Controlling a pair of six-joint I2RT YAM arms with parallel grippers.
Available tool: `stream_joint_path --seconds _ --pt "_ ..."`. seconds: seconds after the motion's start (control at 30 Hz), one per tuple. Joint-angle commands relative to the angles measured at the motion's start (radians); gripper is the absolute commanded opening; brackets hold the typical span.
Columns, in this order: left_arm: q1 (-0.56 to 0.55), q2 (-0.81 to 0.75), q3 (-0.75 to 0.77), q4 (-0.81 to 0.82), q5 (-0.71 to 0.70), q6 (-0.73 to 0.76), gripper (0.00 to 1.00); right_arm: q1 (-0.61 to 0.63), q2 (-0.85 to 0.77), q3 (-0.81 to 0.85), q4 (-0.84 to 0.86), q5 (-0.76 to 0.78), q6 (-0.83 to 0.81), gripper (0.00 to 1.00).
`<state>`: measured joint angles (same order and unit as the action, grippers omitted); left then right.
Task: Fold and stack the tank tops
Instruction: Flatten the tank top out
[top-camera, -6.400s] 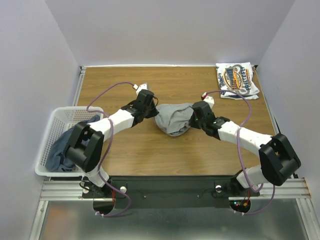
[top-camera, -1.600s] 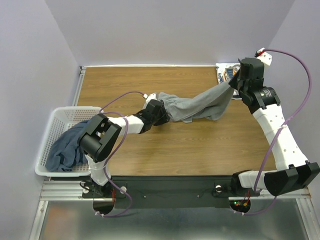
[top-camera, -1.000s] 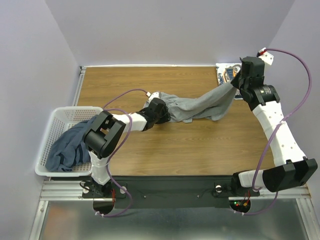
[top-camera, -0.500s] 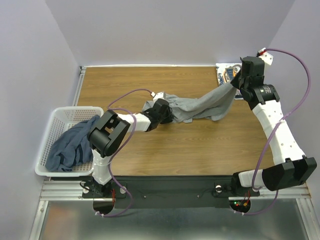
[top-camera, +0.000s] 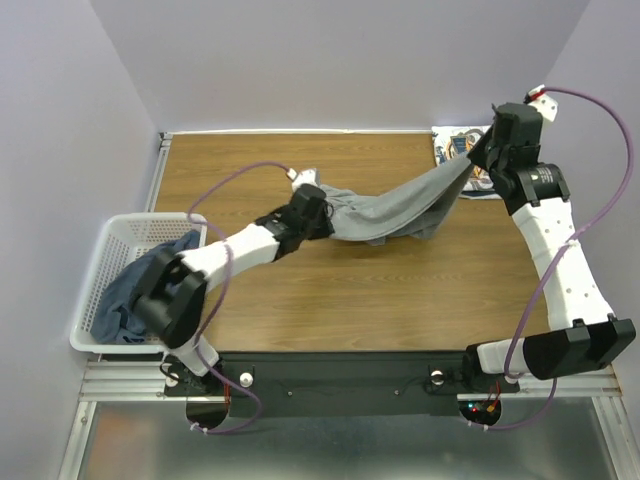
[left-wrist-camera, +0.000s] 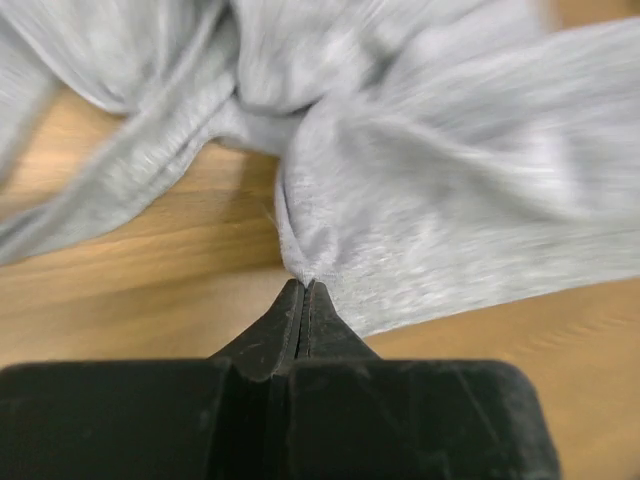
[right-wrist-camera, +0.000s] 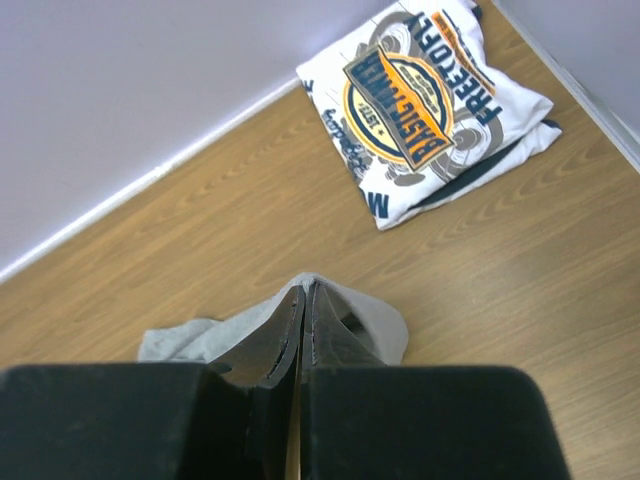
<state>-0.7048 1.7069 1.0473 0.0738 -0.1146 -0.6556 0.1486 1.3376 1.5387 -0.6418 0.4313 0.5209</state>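
Note:
The light grey tank top (top-camera: 395, 208) hangs stretched between both arms over the middle of the table. My left gripper (top-camera: 318, 206) is shut on a pinched fold at its left end (left-wrist-camera: 305, 283); the cloth (left-wrist-camera: 430, 180) spreads ahead of the jaws. High at the back right, my right gripper (top-camera: 470, 162) is shut on the other end, and grey cloth (right-wrist-camera: 375, 318) drapes round its closed tips (right-wrist-camera: 304, 286). The white tank top with the blue-and-orange logo (top-camera: 470, 158) (right-wrist-camera: 425, 95) lies folded in the far right corner. The dark slate blue tank top (top-camera: 135, 290) sits bunched in the basket.
A white plastic lattice basket (top-camera: 100, 262) stands at the table's left edge. Purple-grey walls close in the back and both sides. A metal rail (top-camera: 400, 372) with the arm bases runs along the near edge.
My left gripper closed on the grey top's left end and drew it slightly left and back. The right gripper lifted high, pulling the cloth tauter.

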Motion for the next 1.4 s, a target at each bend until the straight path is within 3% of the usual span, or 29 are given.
stream_joint_path --seconds 0.0,0.13,0.17,0.4,0.63,0.93,1.1,1.27,1.37 --pt "0.024 -0.350 0.150 -0.145 -0.109 0.071 0.00 -0.032 -0.020 0.121 0.030 -0.040 0.008 0.00" --pt "0.034 -0.512 0.397 -0.278 -0.184 0.120 0.00 -0.038 -0.029 0.211 0.030 -0.088 0.031 0.00" --pt "0.034 -0.518 0.502 -0.301 -0.197 0.134 0.00 -0.037 -0.037 0.239 0.031 -0.110 0.036 0.00" --pt "0.034 -0.540 0.807 -0.356 -0.234 0.182 0.00 -0.037 -0.064 0.518 0.036 -0.164 0.037 0.00" --pt "0.034 -0.598 0.934 -0.319 -0.195 0.188 0.00 -0.038 -0.138 0.635 0.039 -0.163 0.019 0.00" --pt "0.033 -0.619 0.909 -0.217 -0.276 0.218 0.00 -0.037 -0.129 0.666 0.096 -0.215 0.033 0.00" --pt "0.060 -0.491 0.925 -0.138 -0.317 0.272 0.00 -0.037 -0.002 0.562 0.178 -0.273 0.054 0.00" --pt "0.269 -0.255 1.016 -0.080 -0.051 0.165 0.00 -0.037 0.196 0.544 0.315 -0.348 0.082 0.01" --pt "0.349 -0.065 1.190 -0.080 0.068 0.160 0.00 -0.038 0.359 0.638 0.392 -0.405 0.085 0.00"
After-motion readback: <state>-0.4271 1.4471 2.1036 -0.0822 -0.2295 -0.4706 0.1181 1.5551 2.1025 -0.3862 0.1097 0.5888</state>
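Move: The grey tank top hangs between both grippers, pinched at each: its middle is about 16 cm right of the left hand, 3 cm farther out and roughly level with it. From the raised right hand it lies some 18 cm left, neither ahead nor back, and about 22 cm below. The folded white shirt is roughly 19 cm ahead of the right hand, 8 cm right and 28 cm down; the basket is about 48 cm left of the left hand and 13 cm back. The tank top is whipped up by both hands, each keeping its pinch. The left shoots up nearly 60 cm, drawing left and back, its fingers swinging upward some 60 degrees, then pushes forward at that height. The right rises and pulls back too, fingers tipping up, then swings forward about 20 cm while sinking. ##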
